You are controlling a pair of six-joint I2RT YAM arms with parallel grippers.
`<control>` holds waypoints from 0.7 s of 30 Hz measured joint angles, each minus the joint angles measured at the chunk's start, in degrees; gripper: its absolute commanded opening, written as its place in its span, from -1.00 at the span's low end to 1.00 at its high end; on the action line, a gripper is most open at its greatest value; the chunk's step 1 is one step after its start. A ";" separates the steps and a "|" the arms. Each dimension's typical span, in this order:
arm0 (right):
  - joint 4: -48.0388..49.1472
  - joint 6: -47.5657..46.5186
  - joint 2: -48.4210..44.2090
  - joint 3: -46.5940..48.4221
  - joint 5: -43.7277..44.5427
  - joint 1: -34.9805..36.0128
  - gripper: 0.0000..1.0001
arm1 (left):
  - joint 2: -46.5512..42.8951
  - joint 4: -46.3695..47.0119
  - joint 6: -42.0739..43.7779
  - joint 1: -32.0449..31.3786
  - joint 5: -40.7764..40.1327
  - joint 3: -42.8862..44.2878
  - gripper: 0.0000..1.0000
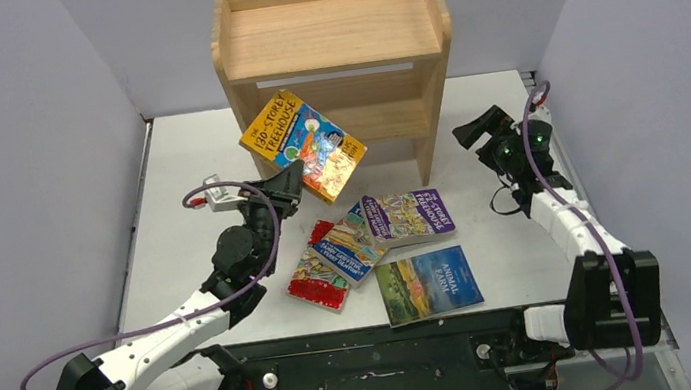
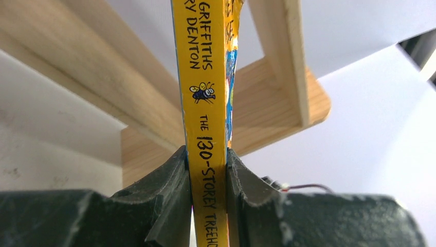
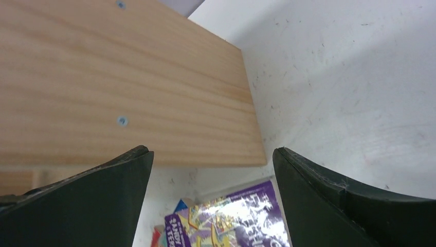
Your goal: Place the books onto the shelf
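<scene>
My left gripper (image 1: 288,184) is shut on a yellow-orange book (image 1: 303,144), held tilted in the air in front of the wooden shelf (image 1: 333,35). In the left wrist view its yellow spine (image 2: 206,123) stands pinched between both fingers (image 2: 169,180), with the shelf's boards (image 2: 267,103) behind. On the table lie a purple book (image 1: 408,215), a blue book partly under it, a red-bordered book (image 1: 329,268) partly under the blue one, and the "Animal Farm" book (image 1: 429,283). My right gripper (image 1: 477,129) hangs open and empty right of the shelf; its wrist view shows the shelf's side panel (image 3: 123,87) and the purple book (image 3: 226,218).
Grey walls (image 1: 13,148) enclose the white table (image 1: 178,177) on three sides. The shelf stands against the back wall. A black rail (image 1: 372,353) with the arm bases runs along the near edge.
</scene>
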 measured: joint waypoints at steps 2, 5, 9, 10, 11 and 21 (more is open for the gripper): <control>4.66 3.06 4.37 0.11 -2.40 -1.55 0.80 | 0.00 2.67 -0.44 -0.09 -2.14 0.00 -1.00; 10.95 7.37 11.54 1.16 -6.40 -3.02 0.80 | -0.20 4.79 -0.96 -0.07 -5.27 -0.22 -1.00; 17.88 11.74 18.45 2.64 -10.51 -1.03 0.80 | -0.59 5.68 -1.95 0.04 -8.35 -1.66 -1.00; 19.12 12.37 19.47 2.67 -11.32 0.00 0.80 | -0.63 5.68 -2.10 0.07 -9.05 -2.14 -1.00; 20.31 13.44 20.24 2.67 -10.99 1.11 0.80 | -0.63 5.64 -2.21 0.09 -9.51 -2.38 -1.00; 27.34 20.20 22.27 1.51 -10.16 6.73 0.80 | -2.23 4.42 -5.07 1.51 -14.40 -3.41 -1.00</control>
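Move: The front edge of the shelf's right side is about 4 cm ahead of my right hand and 6 cm to its left, at hand height; the purple book lies some 14 cm left, 4 cm back and 18 cm below. My left hand already holds the yellow book. The shelf's compartment is roughly 21 cm ahead of it, 9 cm right and 8 cm lower, and the blue book lies level with it, 8 cm right and 31 cm down. I slide my open right hand forward about 5 cm and a little down beside the shelf, then swing it left some 8 cm, fingers meeting the shelf's right side and pushing it left, while the wrist rolls about 20 degrees, left side rising. My left hand keeps its grip on the yellow book and carries it about 6 cm left, turning counter-clockwise some 15 degrees. ##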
